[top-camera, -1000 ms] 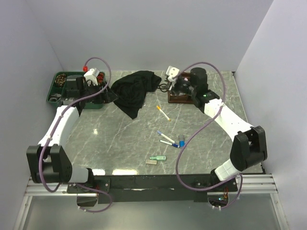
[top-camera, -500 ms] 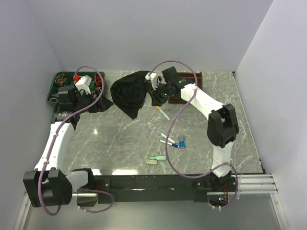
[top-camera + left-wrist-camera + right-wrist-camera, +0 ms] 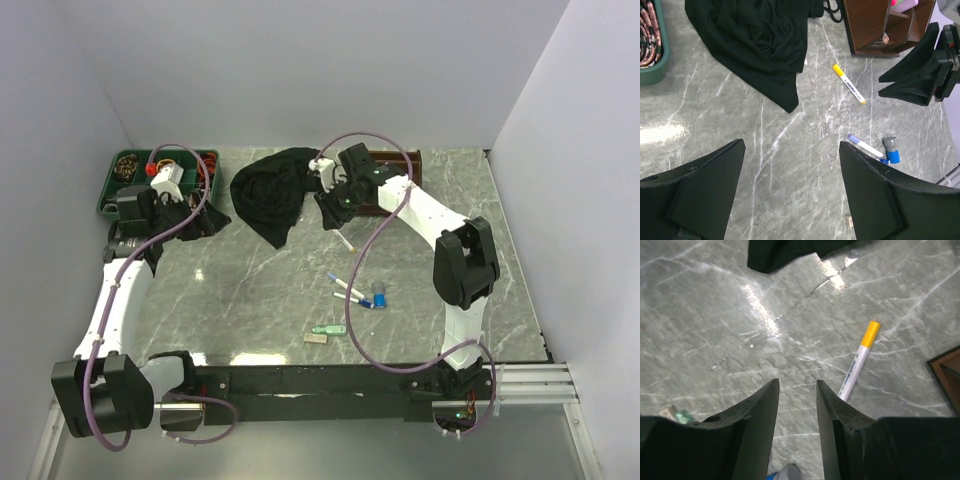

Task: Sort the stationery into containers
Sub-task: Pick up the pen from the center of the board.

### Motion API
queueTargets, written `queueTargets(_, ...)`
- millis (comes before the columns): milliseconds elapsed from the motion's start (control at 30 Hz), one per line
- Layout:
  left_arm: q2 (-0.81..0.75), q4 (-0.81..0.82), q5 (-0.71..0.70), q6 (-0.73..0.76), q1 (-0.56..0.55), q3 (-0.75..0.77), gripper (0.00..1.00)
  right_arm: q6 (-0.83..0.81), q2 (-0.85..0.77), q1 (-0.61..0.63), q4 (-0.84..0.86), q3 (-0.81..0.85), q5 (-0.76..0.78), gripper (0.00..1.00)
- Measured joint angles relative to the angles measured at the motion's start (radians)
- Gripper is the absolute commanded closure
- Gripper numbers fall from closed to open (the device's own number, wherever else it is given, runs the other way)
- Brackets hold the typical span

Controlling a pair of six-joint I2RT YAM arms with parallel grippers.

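Note:
The stationery lies loose on the marble: a yellow-capped marker [image 3: 345,241] [image 3: 857,362] [image 3: 849,84], blue-capped pens [image 3: 348,288] [image 3: 865,146], a blue and grey piece [image 3: 379,297] [image 3: 891,150], a green highlighter [image 3: 328,330] and a small eraser [image 3: 316,339]. My right gripper [image 3: 330,218] [image 3: 796,385] hovers open just left of the yellow-capped marker, nothing between its fingers. My left gripper [image 3: 205,220] [image 3: 792,145] hangs wide open and empty beside the dark green tray [image 3: 112,192]. The brown wooden organiser [image 3: 392,160] [image 3: 875,25] stands behind the right arm, pink pieces inside.
A large black cloth [image 3: 272,190] [image 3: 760,45] lies crumpled between the tray and the organiser. The green tray holds small items in its compartments. Walls close the table at the back and both sides.
My right arm has swung from over the organiser to the left and down, above the yellow-capped marker. My left gripper has drawn back a little from the green tray.

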Motion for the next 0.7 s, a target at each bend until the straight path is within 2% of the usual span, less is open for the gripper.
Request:
queueTargets(167,0.027,0.004,0.000,-0.010,0.002,0.000,0.18,-0.026,0.019,0.014,-0.011,0.018,0.073,0.57)
queueTargets(700,0.090,0.006,0.000,-0.017,0.023,0.013,0.18,-0.013,0.327,0.022,-0.082,0.303,0.216,0.60)
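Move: The pen (yellow cap) lies about 7 cm ahead of the right hand, 3 cm to its right and some 12 cm below. Two white pens lie about 16 cm nearer the base than the pen and 2 cm to its right; the brown organizer stands roughly 15 cm farther out than the pen and 12 cm to its right. From the left hand, the pen is about 12 cm ahead, 29 cm to the right and 20 cm below. Bring the half-open right gripper down about 7 cm and forward some 6 cm in one slanting sweep, until it hovers low over the pen. Meanwhile tip the wrist by about 15 degrees so the fingers point more steeply at the board, and keep them parted without touching the pen. Let the left hand sink a couple of centimetres, easing slightly forward. ##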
